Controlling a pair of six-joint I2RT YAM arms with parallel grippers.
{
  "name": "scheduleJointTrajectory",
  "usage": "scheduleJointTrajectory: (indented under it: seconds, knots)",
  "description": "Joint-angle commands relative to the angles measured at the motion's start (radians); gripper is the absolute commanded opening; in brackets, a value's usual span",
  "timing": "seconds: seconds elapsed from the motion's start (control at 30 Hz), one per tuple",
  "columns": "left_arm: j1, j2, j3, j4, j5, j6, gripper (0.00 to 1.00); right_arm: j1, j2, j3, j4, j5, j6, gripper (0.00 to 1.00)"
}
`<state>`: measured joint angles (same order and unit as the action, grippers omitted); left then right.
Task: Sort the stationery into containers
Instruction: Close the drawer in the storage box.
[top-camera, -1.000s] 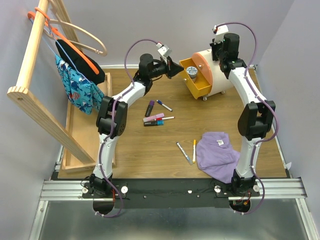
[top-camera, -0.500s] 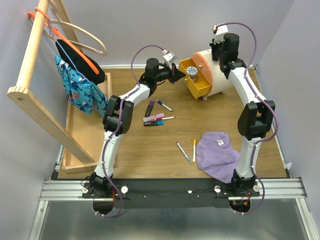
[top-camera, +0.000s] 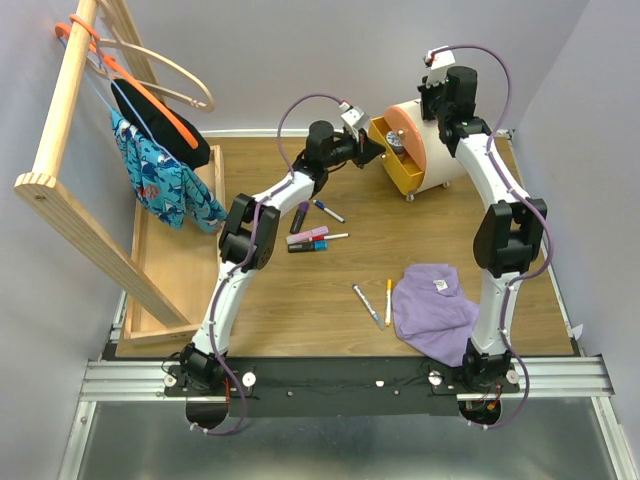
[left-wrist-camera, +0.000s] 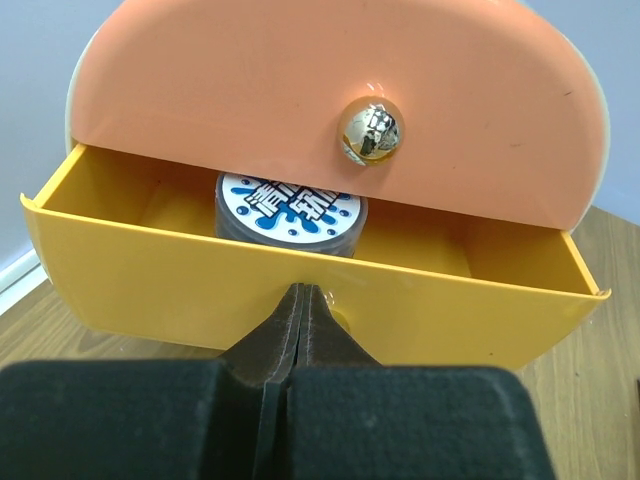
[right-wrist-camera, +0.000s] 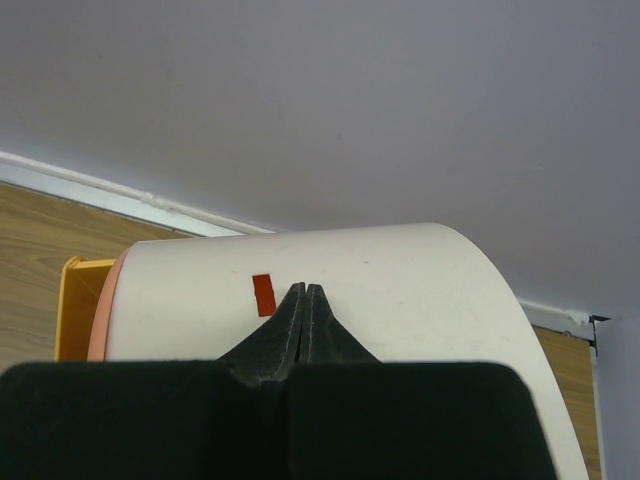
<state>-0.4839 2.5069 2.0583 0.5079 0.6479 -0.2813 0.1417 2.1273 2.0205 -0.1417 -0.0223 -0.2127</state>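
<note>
The cream drawer unit (top-camera: 445, 140) stands at the back right. Its yellow drawer (top-camera: 405, 170) is partly out, under the shut orange drawer (top-camera: 400, 122). The blue-patterned jar (left-wrist-camera: 290, 208) sits inside the yellow drawer (left-wrist-camera: 150, 270). My left gripper (left-wrist-camera: 302, 289) is shut and empty, its tips against the yellow drawer's front beside its knob. My right gripper (right-wrist-camera: 303, 290) is shut and empty, its tips resting on the unit's cream top (right-wrist-camera: 420, 290). On the table lie a purple marker (top-camera: 299, 217), a blue-capped pen (top-camera: 328, 211), a pink bar (top-camera: 307, 235), a black marker (top-camera: 307, 246), a white pen (top-camera: 368, 305) and a yellow pen (top-camera: 388, 301).
A purple cloth (top-camera: 432, 312) lies at the front right beside the yellow pen. A long wooden tray (top-camera: 150, 265) runs along the left edge. Above it leans a wooden rack (top-camera: 75, 200) with hangers and a blue patterned garment (top-camera: 160, 180).
My left gripper has moved right to the yellow drawer's front, and the drawer has slid partway into the unit. The right arm has stayed on top.
</note>
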Motion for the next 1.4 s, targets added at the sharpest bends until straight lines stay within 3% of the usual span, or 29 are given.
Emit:
scheduleJointTrajectory:
  seconds: [0.0,0.47,0.9,1.03,1.2,1.33,1.37]
  knots:
    - [-0.036,0.058,0.042,0.011,-0.047,0.007,0.0,-0.007,0.089,-0.042,-0.234,-0.053,0.027,0.01]
    - [-0.065,0.116,0.118,0.014,-0.12,-0.005,0.13,-0.008,0.091,-0.065,-0.248,-0.096,0.038,0.01]
    - [-0.096,0.136,0.148,0.015,-0.165,-0.022,0.17,-0.005,0.089,-0.075,-0.245,-0.093,0.038,0.01]
    - [-0.082,0.09,0.089,0.021,-0.188,-0.045,0.33,-0.005,0.088,-0.063,-0.245,-0.09,0.038,0.01]
    - [-0.039,-0.094,-0.067,-0.028,-0.143,-0.058,0.47,-0.005,0.08,-0.068,-0.245,-0.09,0.038,0.01]
    - [-0.006,-0.232,-0.179,-0.043,-0.058,-0.14,0.76,-0.005,0.082,-0.075,-0.249,-0.096,0.041,0.01]
    - [-0.001,-0.271,-0.199,-0.033,-0.047,-0.219,0.8,-0.005,0.083,-0.077,-0.249,-0.096,0.039,0.01]
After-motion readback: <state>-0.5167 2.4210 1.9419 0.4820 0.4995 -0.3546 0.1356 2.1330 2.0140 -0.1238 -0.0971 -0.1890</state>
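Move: Against the yellow drawer front, the left hand's closed fingertips have its middle about 2 cm to the right and 1 cm below. Inside the drawer the round jar sits some 5 cm right and 2 cm ahead of the fingertips, about level; the storage box's body is centred roughly 11 cm right, 2 cm ahead and slightly lower. From the right hand over the box top, the drawer front lies around 8 cm left, 6 cm back and 9 cm down. Pushing the yellow drawer in with its fingertips, the left hand goes about 3 cm right and slightly forward, into the storage box, slowing as its fingers part a little. It then comes free, drawing about 3 cm left and some 2 cm back while the fingers spread wide. The right hand stays shut at the box's top, edging about 1 cm left. ##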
